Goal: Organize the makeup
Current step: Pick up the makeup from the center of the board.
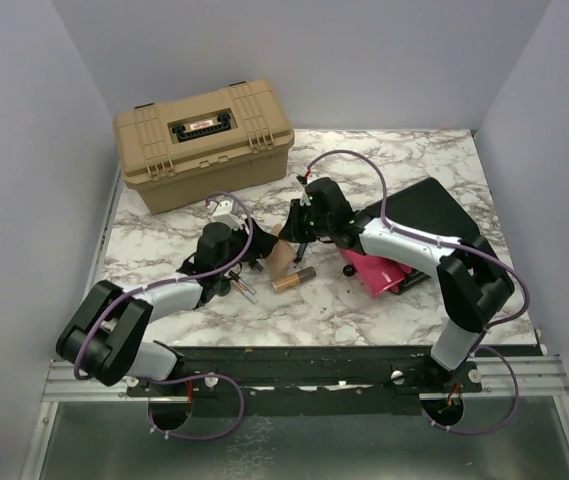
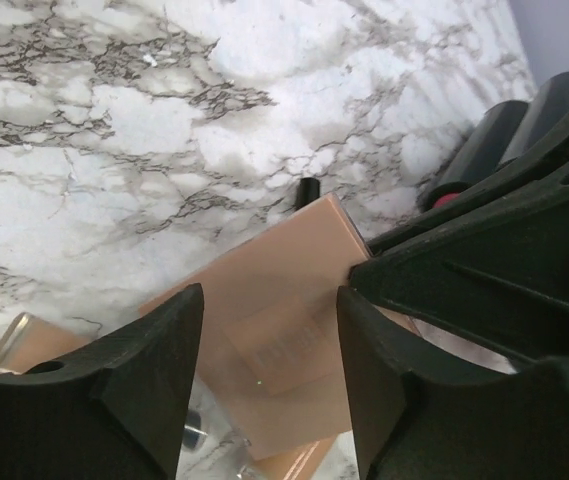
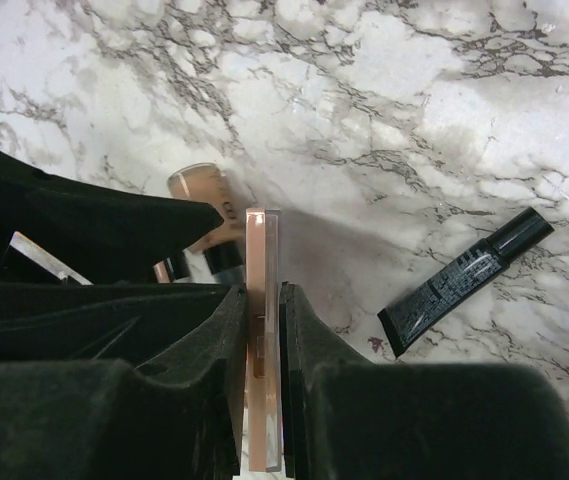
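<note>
The flat square copper-pink compact (image 3: pixel 263 300) stands on edge above the marble, and my right gripper (image 3: pixel 262 292) is shut on its two faces. In the left wrist view the compact's broad face (image 2: pixel 274 330) fills the gap between the fingers of my left gripper (image 2: pixel 269 300), which is open and does not grip it. From above, both grippers meet at the compact (image 1: pixel 282 250) in the middle of the table. A copper lipstick tube (image 1: pixel 294 280) lies just in front. A slim black tube (image 3: pixel 464 280) lies to the right.
A tan latched toolbox (image 1: pixel 204 140) stands at the back left. The black box (image 1: pixel 434 210) with a pink drawer (image 1: pixel 379 272) pulled out sits at the right, under the right arm. Grey walls close in both sides.
</note>
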Controlling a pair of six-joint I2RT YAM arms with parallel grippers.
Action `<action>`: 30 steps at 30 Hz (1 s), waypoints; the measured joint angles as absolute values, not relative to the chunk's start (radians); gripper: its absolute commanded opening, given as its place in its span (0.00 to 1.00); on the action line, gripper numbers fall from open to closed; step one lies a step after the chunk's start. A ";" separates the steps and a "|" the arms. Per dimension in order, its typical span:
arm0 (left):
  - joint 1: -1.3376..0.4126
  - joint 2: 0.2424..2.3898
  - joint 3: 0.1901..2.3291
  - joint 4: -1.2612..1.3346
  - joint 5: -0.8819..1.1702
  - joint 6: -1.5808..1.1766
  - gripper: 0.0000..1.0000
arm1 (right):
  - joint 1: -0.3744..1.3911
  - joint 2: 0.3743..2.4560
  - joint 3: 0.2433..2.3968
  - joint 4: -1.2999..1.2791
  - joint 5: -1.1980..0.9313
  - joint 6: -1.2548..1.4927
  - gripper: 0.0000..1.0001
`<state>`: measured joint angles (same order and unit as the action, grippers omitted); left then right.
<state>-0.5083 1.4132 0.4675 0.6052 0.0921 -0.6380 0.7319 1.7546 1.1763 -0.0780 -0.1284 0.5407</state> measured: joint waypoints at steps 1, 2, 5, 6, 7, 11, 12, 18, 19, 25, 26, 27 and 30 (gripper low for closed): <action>-0.508 1.386 0.462 0.599 0.087 -0.639 0.62 | 0.732 1.743 1.176 -0.081 -0.128 0.541 0.10; -0.508 1.361 0.457 0.596 0.085 -0.641 0.64 | 0.732 1.731 1.176 -0.084 -0.128 0.541 0.10; -0.509 1.284 0.449 0.582 0.076 -0.643 0.70 | 0.733 1.692 1.176 -0.085 -0.118 0.541 0.10; -0.510 1.245 0.445 0.574 0.070 -0.643 0.72 | 0.733 1.679 1.176 -0.086 -0.113 0.541 0.10; -0.511 1.224 0.442 0.570 0.066 -0.643 0.75 | 0.732 1.665 1.176 -0.088 -0.106 0.541 0.10; -0.511 1.085 0.406 0.536 0.051 -0.644 0.83 | 0.733 1.594 1.175 -0.099 -0.086 0.547 0.11; -0.511 1.045 0.391 0.532 0.051 -0.646 0.86 | 0.732 1.567 1.171 -0.099 -0.077 0.552 0.11; -0.493 0.916 0.353 0.512 0.092 -0.651 0.87 | 0.686 1.412 1.136 -0.083 -0.107 0.595 0.12; -0.485 0.907 0.353 0.513 0.120 -0.652 0.87 | 0.674 1.394 1.137 -0.083 -0.122 0.596 0.12; -0.464 0.878 0.358 0.563 0.287 -0.686 0.86 | 0.610 1.331 1.156 -0.107 -0.247 0.609 0.14; -0.464 0.878 0.366 0.576 0.325 -0.694 0.85 | 0.606 1.317 1.152 -0.109 -0.266 0.617 0.14; -0.464 0.879 0.376 0.583 0.356 -0.697 0.84 | 0.603 1.296 1.140 -0.103 -0.286 0.627 0.14; -0.461 0.884 0.425 0.627 0.469 -0.723 0.81 | 0.601 1.225 1.105 -0.095 -0.354 0.648 0.14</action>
<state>-0.4614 0.8841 0.4252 0.6266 0.4686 -0.7231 0.6010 1.2255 1.1053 -0.0952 -0.3538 0.6479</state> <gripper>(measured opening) 0.842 0.179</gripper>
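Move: Some 20 cm to the right of the right hand, about 5 cm nearer the base and 6 cm lower, sits the open pink drawer. The right fingers already hold the palette, its middle about 1 cm left, 1 cm back and 3 cm below. The black tube lies 3 cm right, 1 cm back and 9 cm down. From the left hand, the palette is level fore and aft, 3 cm right and 2 cm below; the pencils are 6 cm left, 7 cm back, 8 cm down. Carrying the palette up by its edge, the right hand keeps its pinch and climbs about 20 cm above the makeup, drifting right and, late on, back, with its fingers tipping some 25 degrees towards level. The left hand spreads its fingers wide, rising and drawing back from the table's middle, tipping up and finally turning clockwise. ##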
